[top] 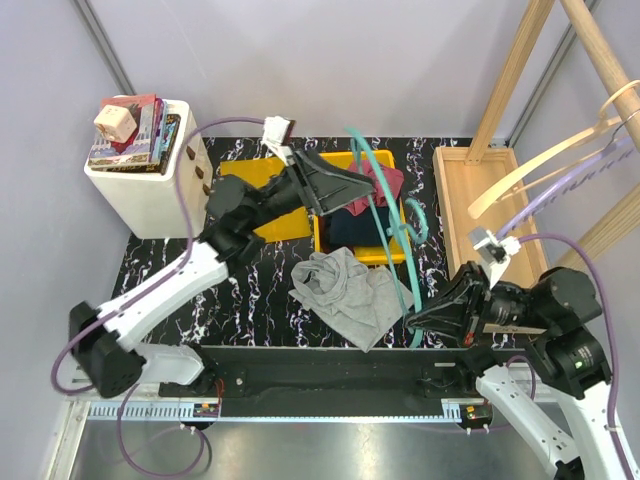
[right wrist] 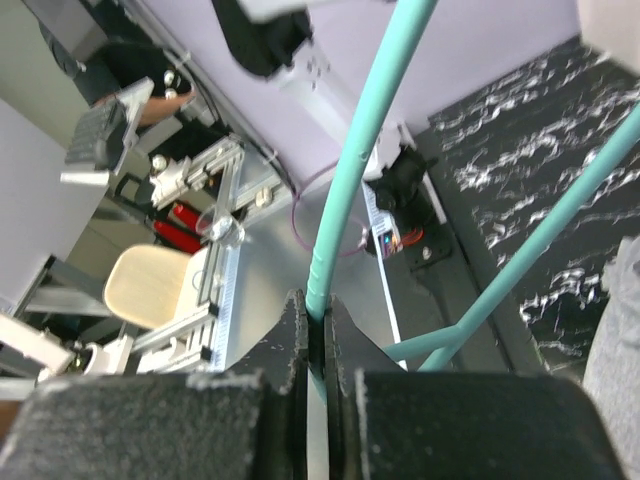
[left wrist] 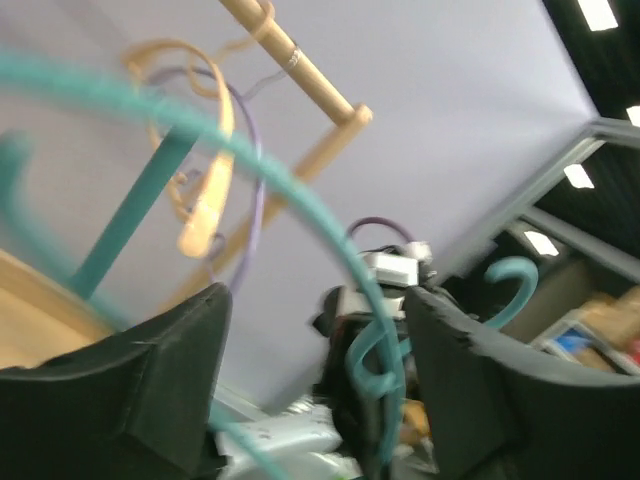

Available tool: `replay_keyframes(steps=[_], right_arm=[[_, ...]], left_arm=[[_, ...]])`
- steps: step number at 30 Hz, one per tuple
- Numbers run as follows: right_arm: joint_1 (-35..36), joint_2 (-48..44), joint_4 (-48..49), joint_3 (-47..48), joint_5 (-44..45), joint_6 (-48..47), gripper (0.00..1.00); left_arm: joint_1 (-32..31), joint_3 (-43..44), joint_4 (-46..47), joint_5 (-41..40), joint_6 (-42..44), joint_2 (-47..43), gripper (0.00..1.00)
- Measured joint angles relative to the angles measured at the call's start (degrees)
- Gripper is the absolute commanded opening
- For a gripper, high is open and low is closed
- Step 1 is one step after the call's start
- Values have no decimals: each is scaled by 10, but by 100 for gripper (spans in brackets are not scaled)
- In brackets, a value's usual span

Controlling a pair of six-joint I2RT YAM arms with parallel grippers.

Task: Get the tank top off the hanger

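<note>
The grey tank top lies crumpled on the black marbled table, off the teal hanger. The hanger arcs from above the yellow bin down to the table's front right. My right gripper is shut on its lower end, and the right wrist view shows the teal rod pinched between the jaws. A grey edge of the tank top shows at the right there. My left gripper stands open around the hanger's upper end. In the left wrist view the hanger passes between the spread fingers untouched.
A yellow bin holds dark and red clothes at the back centre. A white cabinet with books stands at the back left. A wooden rack with pale hangers rises on the right.
</note>
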Motion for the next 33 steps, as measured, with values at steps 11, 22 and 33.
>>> replay_keyframes(steps=[11, 22, 33], right_arm=[[0, 184, 15, 219, 165, 29, 0], [0, 433, 55, 396, 447, 149, 0], [0, 567, 67, 467, 738, 228, 0]], left_arm=[[1, -57, -273, -209, 274, -301, 99], [1, -173, -427, -313, 344, -431, 99], [1, -195, -475, -315, 355, -471, 99]])
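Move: The empty teal hanger is already in the right hand's shut fingers, and its next place, the far end of the rack's bar, is some 42 cm ahead, 20 cm right and 25 cm above. The grey tank top lies about 18 cm ahead of this hand, 8 cm left and 36 cm down; the yellow box is roughly 35 cm ahead, 5 cm left, as low. From the opening left hand, the tank top is nearly straight below, about 46 cm down, 3 cm left. Carry the teal hanger forward with the right gripper, about 38 cm, climbing some 15 cm early with a small dip later, towards the rack bar's far end; keep it pinched and turn the wrist about 70 degrees clockwise. Meanwhile open the left gripper fully and pull it left off the hanger, then down, swinging counter-clockwise. ##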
